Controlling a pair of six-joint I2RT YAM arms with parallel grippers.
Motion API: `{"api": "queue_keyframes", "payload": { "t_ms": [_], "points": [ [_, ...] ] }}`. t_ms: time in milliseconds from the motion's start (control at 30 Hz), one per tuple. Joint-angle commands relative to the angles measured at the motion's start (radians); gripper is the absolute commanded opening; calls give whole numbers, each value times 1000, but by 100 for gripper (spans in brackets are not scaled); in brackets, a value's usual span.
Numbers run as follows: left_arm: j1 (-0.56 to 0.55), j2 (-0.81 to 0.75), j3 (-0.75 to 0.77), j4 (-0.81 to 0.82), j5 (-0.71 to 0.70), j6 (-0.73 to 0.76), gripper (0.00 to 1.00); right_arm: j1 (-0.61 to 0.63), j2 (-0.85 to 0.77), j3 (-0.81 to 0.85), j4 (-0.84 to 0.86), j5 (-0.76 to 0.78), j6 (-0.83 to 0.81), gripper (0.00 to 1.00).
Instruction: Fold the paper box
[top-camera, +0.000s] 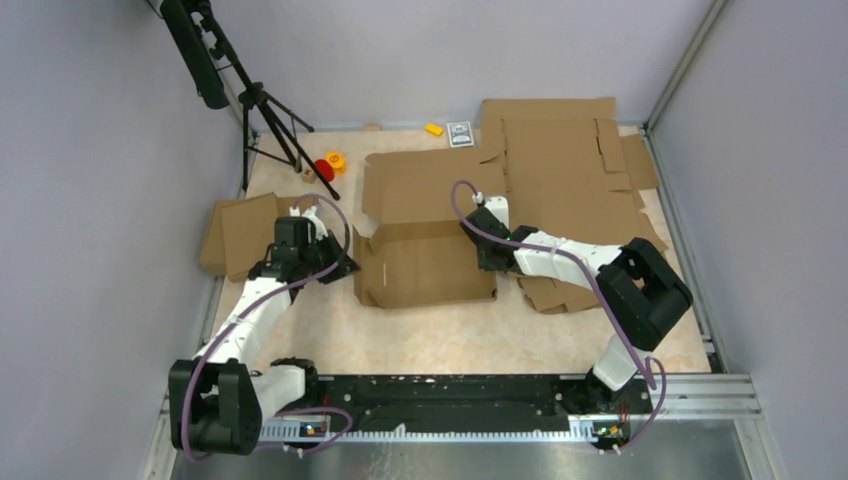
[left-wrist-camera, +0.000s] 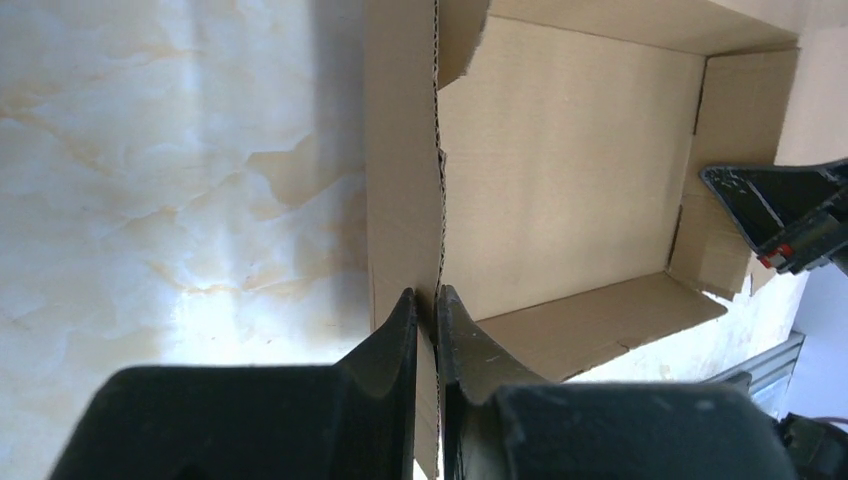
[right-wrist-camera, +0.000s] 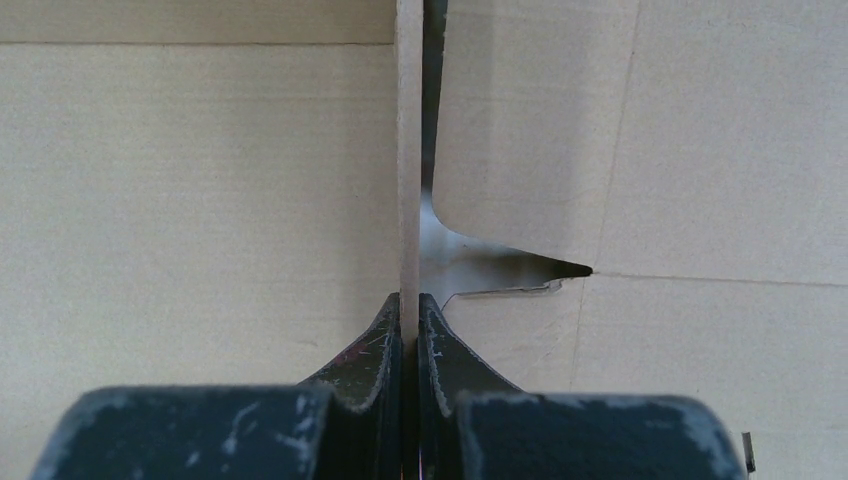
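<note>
The paper box (top-camera: 430, 265) is a brown cardboard carton in the middle of the table, its walls partly raised and a wide flap lying open behind it. My left gripper (top-camera: 350, 268) is at its left end. In the left wrist view, this left gripper (left-wrist-camera: 427, 300) is shut on the upright left wall of the paper box (left-wrist-camera: 570, 170), with one finger on each side of the wall. My right gripper (top-camera: 487, 255) is at the box's right end. The right wrist view shows the right gripper (right-wrist-camera: 410, 300) shut on a thin upright cardboard edge (right-wrist-camera: 408, 150) of the box.
A pile of flat cardboard sheets (top-camera: 570, 150) lies at the back right, and more pieces (top-camera: 560, 295) lie under the right arm. Smaller cardboard pieces (top-camera: 240, 230) lie at the left. A black tripod (top-camera: 270, 110), red and yellow toys (top-camera: 328, 165) and a yellow block (top-camera: 434, 129) stand at the back.
</note>
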Motion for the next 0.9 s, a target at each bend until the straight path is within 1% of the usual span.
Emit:
{"api": "queue_keyframes", "payload": {
  "t_ms": [0, 267, 400, 433, 467, 500, 533, 667, 700, 767, 867],
  "points": [
    [-56, 15, 47, 31, 115, 9, 9, 38, -17, 45, 31, -30, 12, 0],
    [-114, 60, 79, 31, 125, 12, 12, 52, -11, 55, 25, -25, 19, 0],
    [-135, 93, 82, 43, 136, 8, 15, 54, -8, 57, 25, -26, 20, 0],
    [-138, 103, 81, 46, 141, 7, 18, 53, -6, 58, 26, -26, 19, 0],
    [-141, 113, 81, 46, 144, 6, 23, 54, -7, 58, 25, -26, 20, 0],
    [-142, 121, 82, 44, 145, 7, 34, 53, -6, 59, 23, -25, 19, 0],
    [-142, 127, 81, 39, 136, 6, 42, 54, -6, 58, 22, -22, 20, 0],
    [-142, 126, 83, 9, 78, 6, 63, 53, -10, 59, 20, -22, 17, 0],
    [-142, 122, 84, 4, 71, 10, 67, 54, -10, 59, 19, -21, 17, 0],
    [-142, 110, 84, -2, 61, 12, 70, 53, -13, 59, 18, -20, 16, 0],
    [-142, 108, 85, -7, 50, 14, 69, 54, -14, 60, 17, -20, 14, 0]
  ]
}}
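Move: The left fingers already pinch the top edge of the box's left wall, whose middle is some 4 cm below them. The box floor they fold it towards is centred about 14 cm to the right, level with them and 7 cm lower; the lid panel's middle lies 14 cm ahead and 14 cm right, the near wall 14 cm right and 6 cm back. From the right hand, which pinches the right wall, the floor's middle is some 11 cm left. The left hand draws the left wall about 5 cm rightward over the floor, arching up, then opens wide. ##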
